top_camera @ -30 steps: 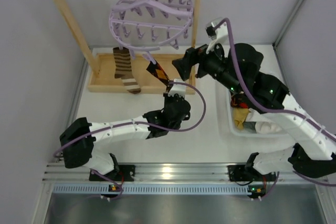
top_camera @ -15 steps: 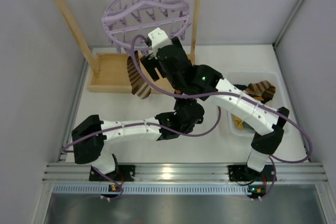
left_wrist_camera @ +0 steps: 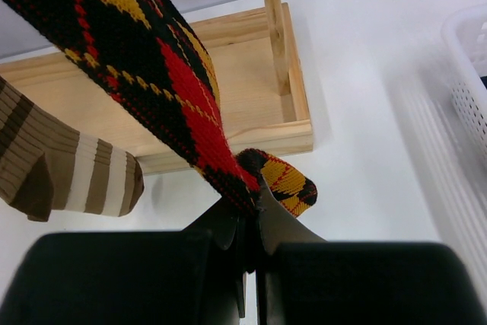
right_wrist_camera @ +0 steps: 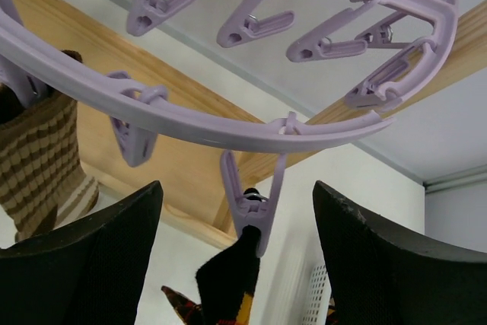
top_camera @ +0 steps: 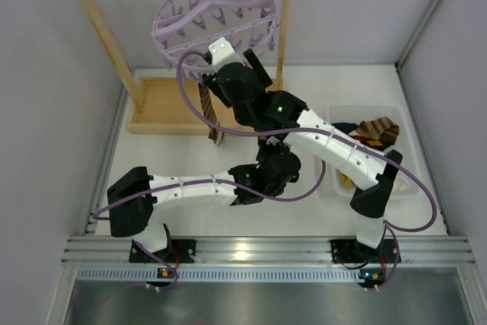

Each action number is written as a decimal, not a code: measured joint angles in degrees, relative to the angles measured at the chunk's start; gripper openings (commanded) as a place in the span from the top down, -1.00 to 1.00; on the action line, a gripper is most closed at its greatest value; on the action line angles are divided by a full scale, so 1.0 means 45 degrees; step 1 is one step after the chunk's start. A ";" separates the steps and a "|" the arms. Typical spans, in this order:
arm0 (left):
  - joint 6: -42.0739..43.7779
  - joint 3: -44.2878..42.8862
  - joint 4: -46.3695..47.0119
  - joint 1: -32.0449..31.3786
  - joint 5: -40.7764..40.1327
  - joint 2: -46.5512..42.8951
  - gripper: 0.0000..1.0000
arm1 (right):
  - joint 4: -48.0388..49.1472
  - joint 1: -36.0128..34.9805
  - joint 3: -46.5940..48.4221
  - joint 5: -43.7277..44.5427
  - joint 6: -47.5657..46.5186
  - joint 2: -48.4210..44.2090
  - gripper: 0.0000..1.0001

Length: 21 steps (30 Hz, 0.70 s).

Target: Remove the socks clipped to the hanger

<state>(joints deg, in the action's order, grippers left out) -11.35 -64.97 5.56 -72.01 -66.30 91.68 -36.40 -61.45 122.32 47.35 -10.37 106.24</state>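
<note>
The lilac hanger (top_camera: 215,14) hangs from the wooden rack. In the right wrist view one of its pegs (right_wrist_camera: 255,217) under the hanger ring (right_wrist_camera: 190,129) grips the black top of an argyle sock (right_wrist_camera: 228,283). My right gripper (right_wrist_camera: 242,260) is open, with one finger (right_wrist_camera: 91,260) on each side of that peg, not touching it. My left gripper (left_wrist_camera: 251,205) is shut on the lower part of the same argyle sock (left_wrist_camera: 152,58), pulled taut and slanting up to the left. A brown-and-cream striped sock (top_camera: 211,116) (left_wrist_camera: 68,173) hangs clipped beside it.
The wooden rack's base tray (top_camera: 163,116) sits under the hanger, its right post (left_wrist_camera: 272,20) close behind the argyle sock. A white basket (top_camera: 346,107) at the right holds loose socks (top_camera: 377,129). My right arm crosses above my left wrist.
My right arm has moved a short way down and sideways at the hanger and brought its fingers around the peg, narrowing slightly. The hanger has turned. My left gripper has kept its hold and shifted slightly right.
</note>
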 measured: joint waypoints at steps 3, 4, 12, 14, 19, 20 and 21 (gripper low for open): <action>0.0000 -0.0005 0.0005 -0.0010 0.0000 0.0000 1.00 | 0.0087 0.0015 -0.0019 0.0185 -0.0029 0.0000 -0.50; -0.0005 -0.0010 0.0005 -0.0015 0.0000 0.0000 1.00 | 0.0155 0.0019 -0.0049 0.0194 -0.0029 0.0000 -0.49; -0.0010 -0.0010 0.0005 -0.0078 0.0010 0.0000 1.00 | 0.0355 0.0301 -0.0325 0.0155 -0.0073 0.0000 -0.28; -0.0010 -0.0010 0.0005 -0.0131 0.0019 0.0000 1.00 | 0.0466 0.0374 -0.0325 0.0165 -0.0126 0.0010 -0.18; -0.0010 -0.0010 0.0005 -0.0189 0.0063 0.0000 1.00 | 0.0923 0.0413 -0.0321 0.0175 -0.0199 0.0058 -0.10; -0.0010 -0.0010 0.0005 -0.0194 0.0068 0.0000 1.00 | 0.0962 0.0413 -0.0321 0.0175 -0.0214 0.0068 -0.08; -0.0010 -0.0010 0.0005 -0.0194 0.0073 0.0000 1.00 | 0.0976 0.0413 -0.0321 0.0175 -0.0223 0.0078 -0.05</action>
<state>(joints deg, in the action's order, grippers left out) -11.40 -65.01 5.58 -72.88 -65.98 91.68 -32.01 -59.59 120.88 48.14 -11.38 106.59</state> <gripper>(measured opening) 0.027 0.548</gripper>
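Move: The clip holding the argyle sock is about 3 cm ahead of the right hand, centred between its open fingers and roughly 1 cm low, with the hanger rim about 2 cm above the clip. From this hand, an empty clip is around 4 cm left and 3 cm ahead, and the striped sock some 9 cm left, 3 cm ahead and 7 cm down. The left hand has the sock's clip about 14 cm above it, 8 cm left and 3 cm ahead. Forward, easing in by roughly 1.5 cm with barely any turn, the right hand brings its fingers around the clip on the argyle sock and narrows them from well open to about half open, one on each side, without a visible squeeze yet. Below, the left hand keeps the sock's lower end pinched and taut, staying almost in place. ##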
